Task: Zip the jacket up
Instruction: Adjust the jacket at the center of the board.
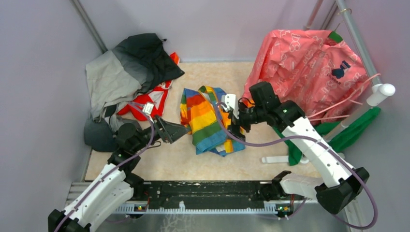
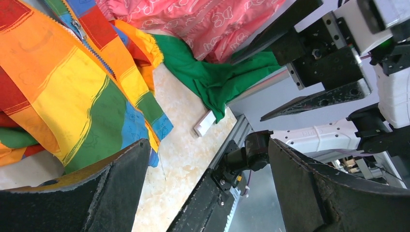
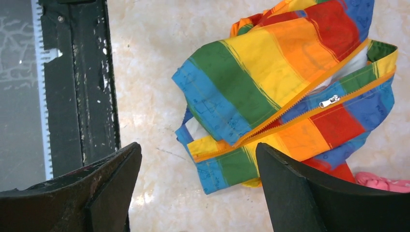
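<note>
The jacket (image 1: 208, 118), striped in rainbow colours, lies crumpled in the middle of the table. In the right wrist view the jacket (image 3: 270, 82) shows its orange zipper parted, with the silver slider (image 3: 329, 101) partway up and pale lining in the gap. My left gripper (image 1: 183, 129) hovers open just left of the jacket, and in its own view the jacket (image 2: 72, 87) lies beside the left finger. My right gripper (image 1: 237, 126) stands open over the jacket's right edge. Both the left gripper (image 2: 209, 145) and the right gripper (image 3: 198, 147) hold nothing.
A grey-and-black jacket (image 1: 128, 72) and a red-and-white garment (image 1: 150, 99) are heaped at the back left. A pink patterned garment (image 1: 304, 63) hangs at the back right over green cloth (image 1: 358, 128). A white bar (image 1: 278, 158) lies near the black rail (image 1: 203, 193).
</note>
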Action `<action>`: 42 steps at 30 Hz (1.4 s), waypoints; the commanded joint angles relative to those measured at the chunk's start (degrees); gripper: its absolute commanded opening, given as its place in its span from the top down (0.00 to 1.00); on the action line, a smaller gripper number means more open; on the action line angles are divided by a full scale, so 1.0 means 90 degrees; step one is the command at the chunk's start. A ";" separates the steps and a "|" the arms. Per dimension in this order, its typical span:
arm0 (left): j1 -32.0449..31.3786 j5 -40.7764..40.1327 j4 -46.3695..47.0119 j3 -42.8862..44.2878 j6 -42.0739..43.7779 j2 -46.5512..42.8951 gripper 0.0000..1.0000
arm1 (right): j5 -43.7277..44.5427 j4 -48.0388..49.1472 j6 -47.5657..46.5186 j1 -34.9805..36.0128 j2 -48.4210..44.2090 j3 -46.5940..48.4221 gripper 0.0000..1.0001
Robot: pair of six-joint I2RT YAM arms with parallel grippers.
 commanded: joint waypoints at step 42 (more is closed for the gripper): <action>-0.0031 -0.2188 -0.2787 0.0421 0.1447 -0.1108 0.06 | 0.2706 0.1934 0.1472 0.1764 0.1591 0.0530 0.14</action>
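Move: The rainbow jacket's middle is some 7 cm left of the right hand, 4 cm farther out and about 20 cm below. The pink jacket's bulk is roughly 32 cm right of that hand and 20 cm ahead. From the left hand, the rainbow jacket lies about 11 cm right, 5 cm ahead and 20 cm down; a red-white cloth is some 14 cm left and 10 cm ahead. The open right hand sweeps about 9 cm left above the rainbow jacket; the left draws away 5 cm left. ##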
